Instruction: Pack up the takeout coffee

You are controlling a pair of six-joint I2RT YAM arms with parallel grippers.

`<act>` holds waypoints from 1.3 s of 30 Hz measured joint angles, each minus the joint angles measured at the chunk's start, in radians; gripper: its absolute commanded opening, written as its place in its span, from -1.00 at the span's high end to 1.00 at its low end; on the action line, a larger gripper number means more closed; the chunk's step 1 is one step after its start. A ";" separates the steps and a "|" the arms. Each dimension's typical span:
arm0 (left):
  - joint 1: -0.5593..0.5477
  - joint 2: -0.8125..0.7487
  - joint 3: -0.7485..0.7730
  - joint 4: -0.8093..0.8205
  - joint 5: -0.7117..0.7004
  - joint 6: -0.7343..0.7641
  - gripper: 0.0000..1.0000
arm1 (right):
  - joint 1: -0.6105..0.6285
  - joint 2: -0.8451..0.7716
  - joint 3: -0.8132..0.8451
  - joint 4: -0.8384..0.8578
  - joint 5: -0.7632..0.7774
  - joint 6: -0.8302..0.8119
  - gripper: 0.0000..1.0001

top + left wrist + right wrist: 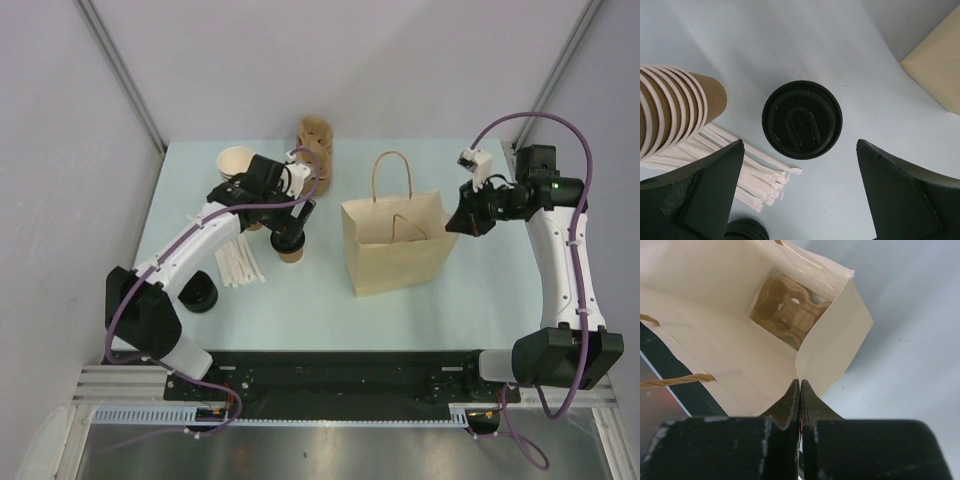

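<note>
The takeout coffee [802,120], a small brown cup [291,252] under a round black lid, stands upright on the table left of the paper bag [398,245]. My left gripper [800,150] hovers right above it, open wide. Its fingers [700,195] stand on either side of the lid and touch nothing. My right gripper [800,382] is shut on the bag's right top rim [832,340] and holds the mouth open [455,222]. A brown pulp cup carrier [790,312] lies at the bottom of the bag.
A stack of lidless brown cups [670,110] lies left of the coffee, with wrapped straws [745,170] beside it and a pile of black lids [200,293] nearer me. More pulp carriers [315,140] stand at the back.
</note>
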 measured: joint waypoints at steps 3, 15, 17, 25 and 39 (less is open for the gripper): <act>0.000 0.021 -0.008 0.016 -0.004 0.023 -0.99 | 0.008 0.000 0.000 0.000 0.001 0.000 1.00; 0.001 0.115 -0.010 0.027 0.011 0.105 -0.99 | 0.068 0.000 0.002 0.000 0.019 0.012 1.00; 0.002 0.138 0.000 0.019 0.025 0.115 -0.99 | 0.069 0.000 0.003 0.001 0.021 0.013 1.00; 0.017 0.209 0.052 -0.008 0.058 0.136 -0.99 | 0.069 0.000 0.005 0.001 0.028 0.016 1.00; 0.046 0.234 0.099 -0.055 0.100 0.169 -0.93 | 0.071 0.000 0.022 0.000 0.034 0.016 1.00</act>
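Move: The lidded coffee cup stands about 2 cm ahead of the left gripper, its middle some 10 cm below. From that gripper, the cup stack is about 10 cm ahead and 9 cm left, the straws 2 cm ahead and 11 cm left, and the paper bag's middle about 2 cm back and 23 cm right. For the right gripper, already on the bag's right rim, the bag's middle lies about 12 cm left, 1 cm ahead and 13 cm below. Lower the open left gripper about 6 cm onto the coffee cup, easing it roughly 2 cm forward as the wrist tips down by some 10 degrees, until the wide-open fingers come round the black lid; don't close them. Meanwhile keep the right fingers shut on the bag's rim and draw the bag about 1.5 cm left towards the cup, then hold there. ##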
